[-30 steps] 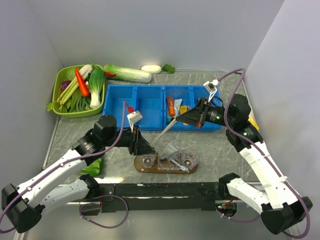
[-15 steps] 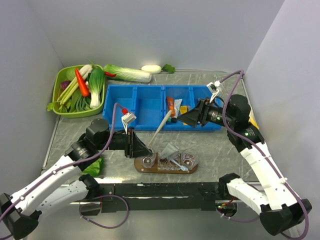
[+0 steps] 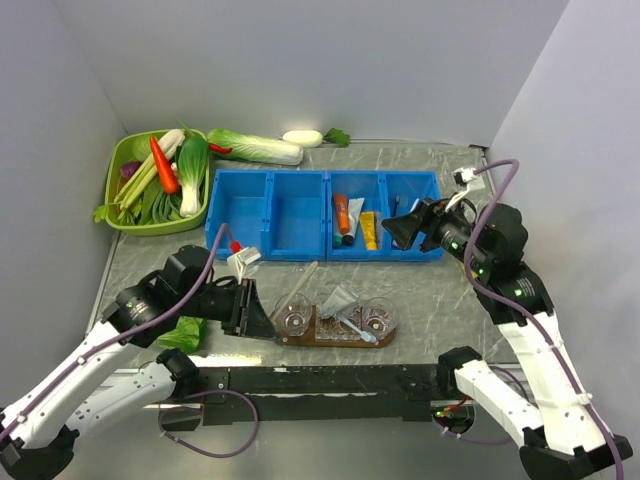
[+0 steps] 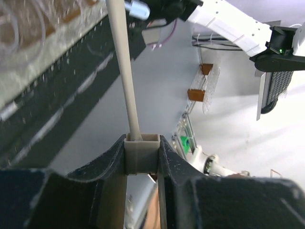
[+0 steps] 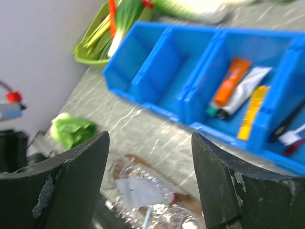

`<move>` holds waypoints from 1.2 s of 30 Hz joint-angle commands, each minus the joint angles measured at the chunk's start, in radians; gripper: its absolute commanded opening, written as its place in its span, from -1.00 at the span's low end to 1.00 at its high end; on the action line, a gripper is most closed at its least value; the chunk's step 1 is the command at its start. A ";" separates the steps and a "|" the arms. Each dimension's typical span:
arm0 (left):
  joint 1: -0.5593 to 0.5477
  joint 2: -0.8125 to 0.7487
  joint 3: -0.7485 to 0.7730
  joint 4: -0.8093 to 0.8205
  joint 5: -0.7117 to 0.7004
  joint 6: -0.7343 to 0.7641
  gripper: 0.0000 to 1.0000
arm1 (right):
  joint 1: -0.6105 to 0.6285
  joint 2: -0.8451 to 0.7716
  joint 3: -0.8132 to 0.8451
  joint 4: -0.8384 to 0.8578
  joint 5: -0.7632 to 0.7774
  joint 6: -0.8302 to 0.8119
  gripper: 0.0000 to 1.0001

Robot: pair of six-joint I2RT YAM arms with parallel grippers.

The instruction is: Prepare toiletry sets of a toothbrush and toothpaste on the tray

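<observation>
My left gripper [image 3: 268, 321] is shut on the square end of a beige toothbrush [image 3: 303, 279], just left of the tray. In the left wrist view the toothbrush [image 4: 122, 67] rises straight out from between the jaws. The brown wooden tray [image 3: 300, 340] carries clear cups, a white toothpaste [image 3: 340, 298] and a blue-handled toothbrush [image 3: 357, 327]. My right gripper [image 3: 390, 228] hangs open and holds nothing, above the right blue bin. Its wrist view looks down on the toothpaste [image 5: 143, 191] on the tray. A silvery toothpaste [image 5: 245, 90] lies in the bin.
Blue bins [image 3: 280, 185] stand behind the tray; one holds an orange tube [image 3: 342, 212] and a yellow tube [image 3: 368, 230]. A green basket [image 3: 122, 165] of vegetables sits at the back left. A green leaf [image 3: 185, 333] lies under my left arm.
My right gripper opened, let go of the toothbrush and drew back to the right. My left gripper kept the toothbrush and moved towards the near left.
</observation>
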 commanded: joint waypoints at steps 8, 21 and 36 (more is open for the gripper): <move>-0.001 0.083 0.152 -0.402 0.086 0.027 -0.98 | -0.006 -0.055 0.041 -0.023 0.109 -0.065 0.57; -0.003 0.173 0.191 -0.523 0.166 0.111 -0.98 | -0.004 -0.075 0.035 -0.043 0.147 -0.089 0.57; -0.076 0.294 0.185 -0.414 0.178 0.105 -0.98 | -0.006 -0.101 0.024 -0.070 0.169 -0.117 0.58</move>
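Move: The toothbrush sticks forward and to the right out of the shut left fingers. The round glass at the left end of the wooden tray lies about 11 cm ahead of the left hand, 5 cm to its right and some 17 cm below. The square glass with the toothpaste and a brush in it stands roughly 10 cm to the right of that glass, the right-hand round glass about 19 cm to its right. From the empty right hand the left glass is some 22 cm left, 8 cm back and 27 cm below. Draw the left gripper back about 5 cm and first a little left, keeping hold of the toothbrush. Tip and roll the wrist some 30 degrees so that the brush's free end swings back and down to the left glass, then ease slightly right and down. Let the open right gripper drift about 3 cm right, clear of the brush. ##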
